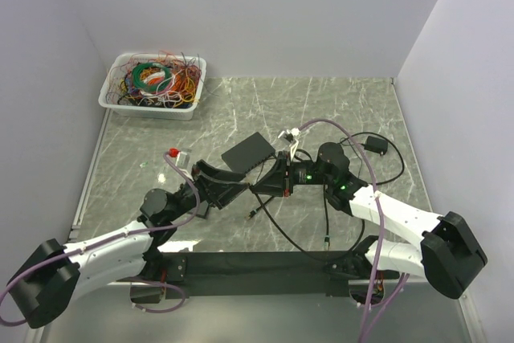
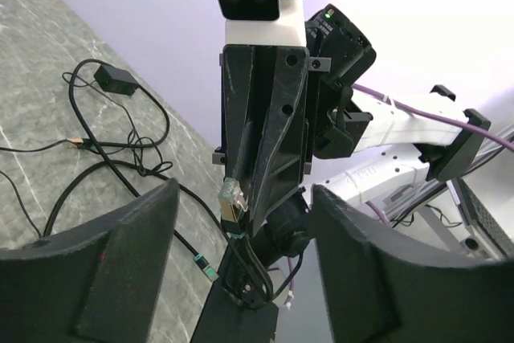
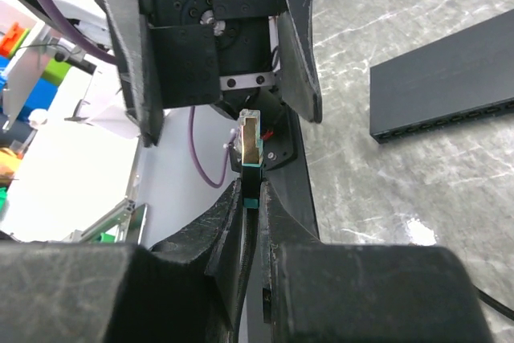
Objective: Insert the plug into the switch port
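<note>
My right gripper (image 3: 253, 194) is shut on the cable's black boot, just behind the plug (image 3: 250, 138). The plug has a clear tip, a gold shell and a teal band, and it sticks out past the fingertips. The left wrist view shows the same plug (image 2: 231, 198) held in the right gripper's black fingers (image 2: 265, 126). The black switch (image 1: 249, 151) lies flat on the table beyond both grippers, and its port edge shows in the right wrist view (image 3: 450, 90). My left gripper (image 1: 221, 186) is open and empty. It faces the right gripper (image 1: 271, 178) at close range.
The black cable (image 1: 301, 240) loops over the table, with a loose teal-banded plug end (image 2: 205, 264) and a black power adapter (image 1: 376, 145) at the right. A white bin of coloured wires (image 1: 152, 84) stands at the back left. White walls close off the table (image 1: 337, 110).
</note>
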Controlling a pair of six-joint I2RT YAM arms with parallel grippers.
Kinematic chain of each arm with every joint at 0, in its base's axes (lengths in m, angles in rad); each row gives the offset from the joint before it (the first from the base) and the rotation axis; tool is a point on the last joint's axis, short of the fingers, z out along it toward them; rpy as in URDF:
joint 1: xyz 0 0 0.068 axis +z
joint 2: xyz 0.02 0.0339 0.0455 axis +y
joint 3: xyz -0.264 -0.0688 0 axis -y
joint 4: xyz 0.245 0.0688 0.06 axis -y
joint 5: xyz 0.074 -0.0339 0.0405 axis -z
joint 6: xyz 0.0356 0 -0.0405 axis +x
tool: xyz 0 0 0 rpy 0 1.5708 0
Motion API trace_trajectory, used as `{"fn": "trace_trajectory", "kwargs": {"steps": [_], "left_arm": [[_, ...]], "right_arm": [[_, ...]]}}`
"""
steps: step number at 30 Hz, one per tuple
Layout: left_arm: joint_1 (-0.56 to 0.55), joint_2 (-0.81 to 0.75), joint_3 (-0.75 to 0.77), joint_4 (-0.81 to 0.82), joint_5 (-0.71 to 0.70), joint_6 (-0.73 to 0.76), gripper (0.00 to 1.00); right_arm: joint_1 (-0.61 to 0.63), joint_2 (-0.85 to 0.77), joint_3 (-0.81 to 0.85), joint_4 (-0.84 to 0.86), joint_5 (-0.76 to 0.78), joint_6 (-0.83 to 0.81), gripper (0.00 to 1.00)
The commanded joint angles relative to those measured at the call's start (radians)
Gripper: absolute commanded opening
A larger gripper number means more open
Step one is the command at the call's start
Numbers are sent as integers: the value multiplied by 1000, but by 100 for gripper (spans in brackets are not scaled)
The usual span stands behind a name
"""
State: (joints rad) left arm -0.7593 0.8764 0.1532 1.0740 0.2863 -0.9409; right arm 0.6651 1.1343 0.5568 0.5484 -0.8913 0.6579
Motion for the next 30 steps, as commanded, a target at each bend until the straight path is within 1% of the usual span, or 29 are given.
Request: {"fn": "trace_trajectory", "kwargs": {"steps": [1,2,3,5,6,8,9,11,12,14,15,17,18,19,20,21,22,23,24,26,28,30], "left_arm": [[3,12,2,99,43,-9,70],[5,13,2,104,45,-9,67],[5,18,3,106,48,-9,60],[3,21,6,101,53,-7,57],[5,22,8,101,53,-7,52],[5,22,11,93,51,-7,47],[5,22,11,93,51,-7,42],[5,24,12,83,50,-1,36],[5,22,16,70,50,-1,26],[5,21,20,55,40,4,14],[5,18,20,43,30,1,1],[3,16,25,20,16,1,1],[5,12,35,1,1,2,1],[5,9,43,-56,-12,4,1],[5,3,51,-93,-28,5,1],[5,-8,71,-138,-60,8,1],[5,-14,78,-201,-76,11,1],[3,-20,85,-229,-87,11,1],[5,-34,94,-249,-98,13,1],[3,-53,100,-301,-131,4,1],[3,-62,108,-328,-156,-4,1],[3,-62,124,-370,-170,-19,1]], "right_arm": [[7,5,5,90,-29,25,0],[5,8,5,94,-26,25,0],[5,10,3,99,-26,29,0],[7,15,-1,119,-21,37,0],[5,19,-4,128,-26,49,0],[7,30,-9,156,-28,62,0],[8,31,-9,160,-29,68,0],[10,39,-9,163,-34,69,0],[7,41,-9,163,-34,69,0],[11,36,-9,157,-34,66,0],[11,35,-9,153,-34,60,0],[14,27,-5,119,-18,49,0],[16,21,12,82,0,8,9],[18,0,29,23,38,-30,19],[33,-16,52,-142,149,-76,31],[43,-31,98,-228,231,-166,48],[56,-65,115,-299,292,-202,55],[66,-80,127,-388,339,-230,69],[83,-99,143,-418,432,-262,78],[91,-145,147,-474,501,-276,79],[126,-180,150,-504,624,-293,79],[165,-191,161,-541,689,-320,76]]}}
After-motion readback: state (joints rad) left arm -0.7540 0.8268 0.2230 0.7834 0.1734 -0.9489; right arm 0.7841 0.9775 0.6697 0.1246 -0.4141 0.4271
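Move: The plug, gripped by its cable end in the right fingers, sits about 1 cm to the right of the left hand point, between its open fingertips, and some 3 cm to the left of the right hand. From the left hand, the switch lies about 20 cm ahead and 1 cm right; a second black box some 7 cm ahead, 14 cm left; a loose cable end 1 cm back, 2 cm right. All three are roughly 20 cm below. Left fingers pinch the plug, right fingers let go, and both hands move some 3 cm forward, the left sinking. ##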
